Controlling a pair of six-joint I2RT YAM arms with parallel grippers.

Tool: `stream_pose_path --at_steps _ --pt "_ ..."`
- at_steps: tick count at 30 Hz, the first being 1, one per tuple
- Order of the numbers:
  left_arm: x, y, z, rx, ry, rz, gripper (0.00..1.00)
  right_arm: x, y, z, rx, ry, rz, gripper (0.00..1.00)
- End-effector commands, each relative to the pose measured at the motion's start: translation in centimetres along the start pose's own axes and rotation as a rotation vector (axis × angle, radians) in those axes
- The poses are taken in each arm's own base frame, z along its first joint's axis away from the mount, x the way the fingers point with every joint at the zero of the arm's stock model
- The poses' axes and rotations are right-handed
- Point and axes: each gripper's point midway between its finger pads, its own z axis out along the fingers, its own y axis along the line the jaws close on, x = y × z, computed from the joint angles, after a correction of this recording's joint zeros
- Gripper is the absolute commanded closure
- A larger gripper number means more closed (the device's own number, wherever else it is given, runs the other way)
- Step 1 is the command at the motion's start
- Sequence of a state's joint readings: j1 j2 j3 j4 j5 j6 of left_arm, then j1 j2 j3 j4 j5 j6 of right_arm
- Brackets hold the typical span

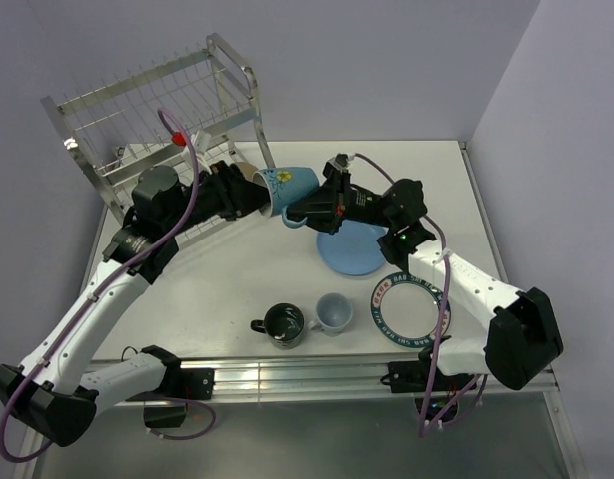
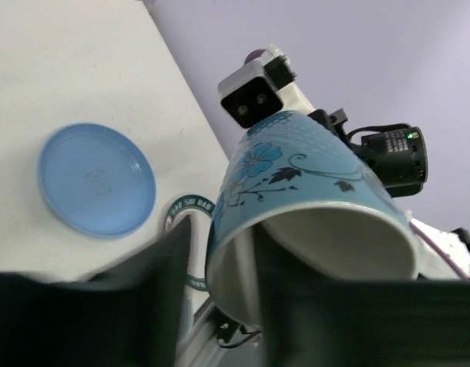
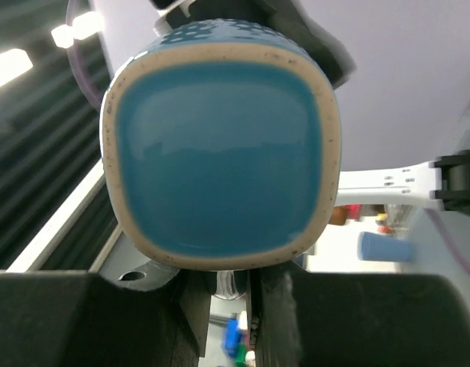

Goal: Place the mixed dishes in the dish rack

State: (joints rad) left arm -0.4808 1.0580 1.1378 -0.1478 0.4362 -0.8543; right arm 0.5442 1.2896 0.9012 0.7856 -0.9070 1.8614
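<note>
The blue mug (image 1: 292, 185) hangs on its side in mid-air in front of the dish rack (image 1: 157, 110), between both arms. My left gripper (image 1: 255, 195) straddles its rim: one finger sits inside the mug (image 2: 296, 168) and the other stands outside, a little off the wall. My right gripper (image 1: 299, 215) is shut on the handle beneath the mug's base (image 3: 219, 145). On the table lie the light-blue plate (image 1: 351, 249), the white plate with lettered rim (image 1: 411, 304), the dark mug (image 1: 285, 322) and the pale cup (image 1: 334, 312).
The rack stands at the table's far left corner against the wall. The table's right edge (image 1: 481, 215) runs just beyond the two plates. A purple cable (image 1: 187, 165) loops over the left arm, close to the rack.
</note>
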Motion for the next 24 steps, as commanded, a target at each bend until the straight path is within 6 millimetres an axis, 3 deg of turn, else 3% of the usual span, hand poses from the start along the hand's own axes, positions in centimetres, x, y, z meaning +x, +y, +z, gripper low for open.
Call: stream_pose_path --at_steps 1,2,4,5,6,7,8,9,10,12,16,19,20,24 --pt "-1.5 -2.0 -1.8 -0.008 -0.044 0.054 0.5 0.7 2.6 0.8 -0.012 -0.004 -0.183 1.0" --pt "-2.3 -1.5 -2.8 -0.067 -0.098 0.065 0.33 0.7 3.0 0.9 0.003 -0.008 -0.225 1.0" --pt "-3.2 -0.9 -4.5 -0.153 -0.147 0.108 0.02 0.0 0.9 0.7 0.113 -0.033 -0.297 1.0" --pt "-3.2 0.6 -6.4 -0.265 -0.172 0.103 0.01 -0.2 1.1 0.7 0.137 -0.045 -0.345 1.0" --pt "-3.2 1.1 -7.5 -0.315 -0.185 0.108 0.01 -0.9 -0.4 0.5 0.212 -0.077 -0.329 1.0" --pt "-3.8 1.0 -8.9 -0.354 -0.214 0.121 0.01 -1.3 -1.1 0.3 0.248 -0.08 -0.421 1.0" --pt "-2.9 1.4 -10.9 -0.405 -0.202 0.114 0.01 -1.7 -1.2 0.3 0.274 -0.095 -0.466 1.0" --pt "-3.7 2.3 -12.5 -0.486 -0.261 0.112 0.01 -2.6 -3.2 -0.3 0.371 -0.129 -0.525 1.0" --pt "-4.2 1.8 -13.9 -0.507 -0.292 0.11 0.01 -3.1 -3.7 -0.4 0.416 -0.145 -0.564 1.0" --pt "-4.0 1.9 -16.7 -0.566 -0.322 0.102 0.01 -4.1 -6.7 -1.3 0.566 -0.155 -0.658 1.0" --pt "-4.0 0.3 -19.2 -0.56 -0.337 0.086 0.01 -5.3 -11.4 -0.5 0.761 -0.178 -0.83 1.0" --pt "-4.0 -1.0 -19.7 -0.528 -0.32 0.077 0.01 -5.3 -14.4 1.3 0.855 -0.194 -0.955 1.0" --pt "-4.1 -1.5 -19.7 -0.516 -0.317 0.078 0.01 -3.9 -15.2 2.5 0.827 -0.152 -0.998 1.0" --pt "-4.6 -3.8 -20.9 -0.46 -0.327 0.098 0.01 -3.2 -16.8 7.2 0.754 -0.168 -1.205 1.0"
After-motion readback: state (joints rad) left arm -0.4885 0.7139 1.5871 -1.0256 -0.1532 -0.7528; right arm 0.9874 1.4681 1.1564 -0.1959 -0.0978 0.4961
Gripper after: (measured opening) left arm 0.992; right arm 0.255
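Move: The blue flower mug is held between both hands: its middle lies about 4 cm right and 1 cm ahead of the left hand, at its rim, and about 5 cm ahead and 2 cm left of the right hand, at its handle. From the right hand, the dish rack's lower shelf is some 35 cm ahead, 30 cm left and 32 cm below; the blue plate 21 cm ahead, 14 cm right and the dark mug 7 cm back, 5 cm left, both far below. The left fingers spread wide and let go of the mug's rim, then that hand pulls away some 20 cm to the left and back, rising a little and turning about 30 degrees counter-clockwise. The right hand keeps its pinch on the handle and carries the mug down about 19 cm, the descent quickening, and left about 8 cm late on, its wrist rolling over and fingers tipping from slightly up to downward-left. ##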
